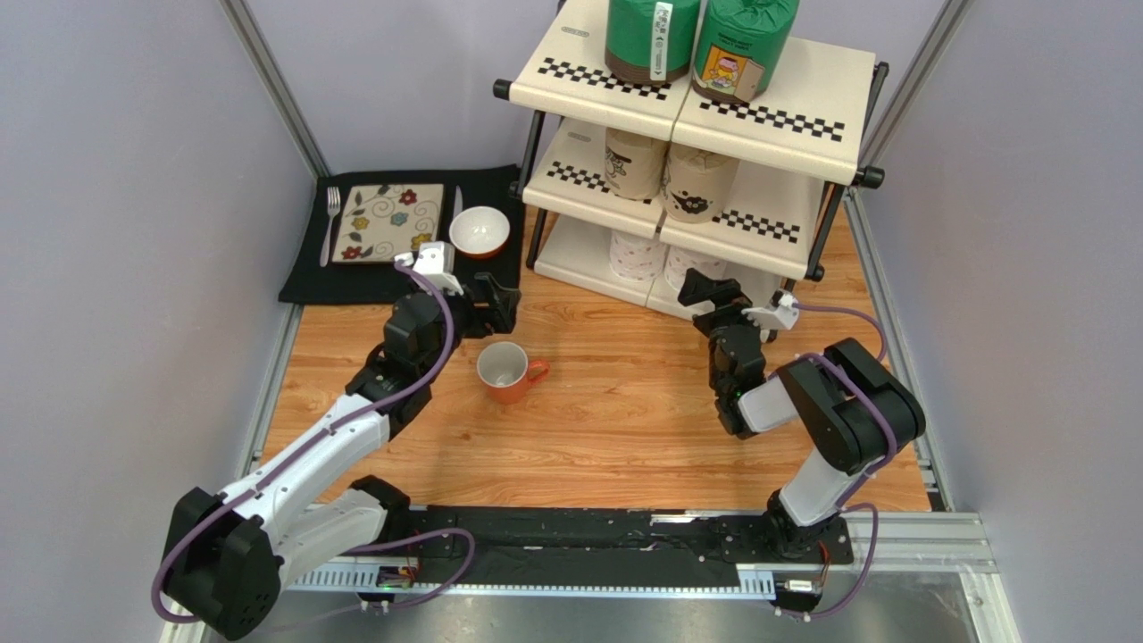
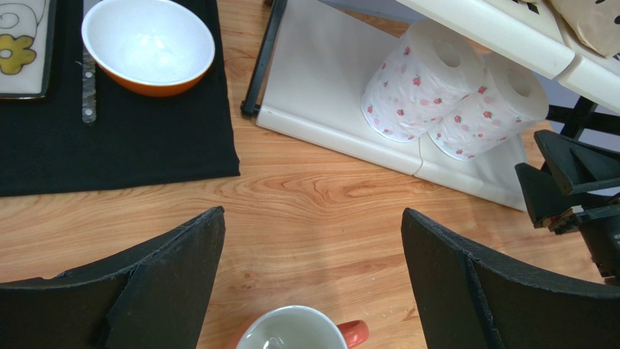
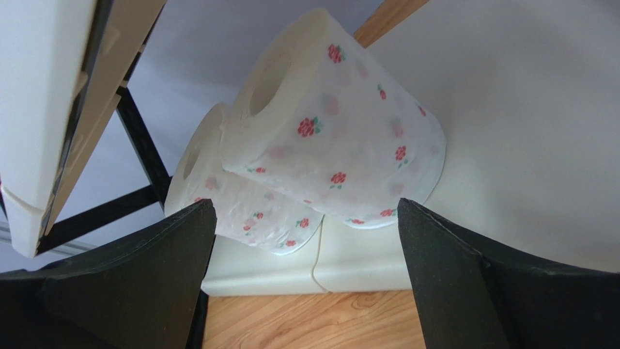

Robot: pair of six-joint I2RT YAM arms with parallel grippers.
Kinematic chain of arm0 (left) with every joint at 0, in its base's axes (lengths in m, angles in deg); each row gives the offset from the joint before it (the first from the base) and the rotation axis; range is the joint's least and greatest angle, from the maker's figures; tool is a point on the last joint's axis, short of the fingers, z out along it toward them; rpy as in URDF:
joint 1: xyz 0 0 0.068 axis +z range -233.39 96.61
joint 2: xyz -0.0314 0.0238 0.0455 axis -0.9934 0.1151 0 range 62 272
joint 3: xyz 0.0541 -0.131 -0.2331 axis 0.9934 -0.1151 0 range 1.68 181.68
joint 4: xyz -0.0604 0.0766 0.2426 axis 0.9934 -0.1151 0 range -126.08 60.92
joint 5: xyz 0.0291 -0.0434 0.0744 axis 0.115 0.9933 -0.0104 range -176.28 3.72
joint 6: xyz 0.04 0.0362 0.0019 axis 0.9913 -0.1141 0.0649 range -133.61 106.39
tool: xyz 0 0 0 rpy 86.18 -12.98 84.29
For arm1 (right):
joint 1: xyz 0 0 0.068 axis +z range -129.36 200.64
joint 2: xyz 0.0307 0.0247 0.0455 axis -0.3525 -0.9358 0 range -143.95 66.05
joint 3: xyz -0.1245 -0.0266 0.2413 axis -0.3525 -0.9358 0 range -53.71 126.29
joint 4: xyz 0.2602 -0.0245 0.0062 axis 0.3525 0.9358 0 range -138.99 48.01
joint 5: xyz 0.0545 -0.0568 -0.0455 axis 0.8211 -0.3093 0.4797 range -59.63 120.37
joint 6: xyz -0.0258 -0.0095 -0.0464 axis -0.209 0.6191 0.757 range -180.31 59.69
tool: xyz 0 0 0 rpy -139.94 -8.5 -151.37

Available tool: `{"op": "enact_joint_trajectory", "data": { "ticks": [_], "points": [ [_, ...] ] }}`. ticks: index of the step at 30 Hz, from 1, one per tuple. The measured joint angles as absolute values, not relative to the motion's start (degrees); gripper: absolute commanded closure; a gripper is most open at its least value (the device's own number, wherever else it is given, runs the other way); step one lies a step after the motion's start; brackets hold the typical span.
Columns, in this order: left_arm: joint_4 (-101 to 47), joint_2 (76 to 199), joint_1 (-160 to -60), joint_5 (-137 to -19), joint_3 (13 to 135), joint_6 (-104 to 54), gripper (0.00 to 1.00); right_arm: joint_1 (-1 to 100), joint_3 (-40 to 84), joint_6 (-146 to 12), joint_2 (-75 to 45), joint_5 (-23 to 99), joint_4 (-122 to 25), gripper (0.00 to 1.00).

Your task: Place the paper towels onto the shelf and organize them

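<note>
The shelf (image 1: 792, 101) stands at the back right. Two green rolls (image 1: 654, 38) sit on its top tier, two tan rolls (image 1: 636, 162) on the middle tier, and two white rose-printed rolls (image 1: 639, 255) on the bottom tier. The white rolls show leaning together in the left wrist view (image 2: 422, 80) and close up in the right wrist view (image 3: 335, 131). My right gripper (image 1: 707, 288) is open and empty just in front of the bottom tier (image 3: 364, 265). My left gripper (image 1: 491, 303) is open and empty above the table, beside the mug (image 1: 506, 371).
A white-and-orange mug (image 2: 295, 333) stands on the wood table between the arms. A black placemat (image 1: 403, 235) at the back left holds a small bowl (image 1: 479, 231), a patterned plate (image 1: 389, 221) and a fork (image 1: 330, 221). Grey walls enclose the table.
</note>
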State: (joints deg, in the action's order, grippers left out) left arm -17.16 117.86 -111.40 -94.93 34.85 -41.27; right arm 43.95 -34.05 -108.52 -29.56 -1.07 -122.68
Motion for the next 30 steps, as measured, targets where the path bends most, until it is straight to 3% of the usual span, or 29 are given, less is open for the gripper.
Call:
{"op": "enact_joint_trajectory", "data": {
  "ticks": [12, 30],
  "points": [
    [-16.4, 119.5, -110.9, -93.9, 34.8, -41.4, 0.01, 38.1, -29.9, -109.0, -31.5, -1.0, -123.4, 0.01],
    [-16.1, 120.5, -108.1, -92.3, 34.5, -41.4, 0.01, 37.5, -20.8, -110.0, -41.9, 0.6, -123.7, 0.02]
  ]
}}
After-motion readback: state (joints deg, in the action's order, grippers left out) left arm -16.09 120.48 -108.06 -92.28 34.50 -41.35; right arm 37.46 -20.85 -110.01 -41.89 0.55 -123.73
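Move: The right hand, open, is about over the lower shelf's front edge. The right-hand flowered roll stands roughly 8 cm ahead and 3 cm to its left, its middle some 2 cm lower. The left-hand flowered roll is about 11 cm ahead and 13 cm left of the hand, and the shelf's front right leg about level with it and 12 cm right. From the left hand, the right-hand roll lies some 15 cm ahead, 30 cm right and 12 cm down. Swing the right gripper about 3 cm to the right, already easing forward, then drive it forward under the middle shelf, along the right side of the right-hand flowered roll, nearly 7 cm in all, coming back slightly left at the end. Keep the fingers wide open and let the hand bear on the shelf's right part so as to push it away from the arms. ##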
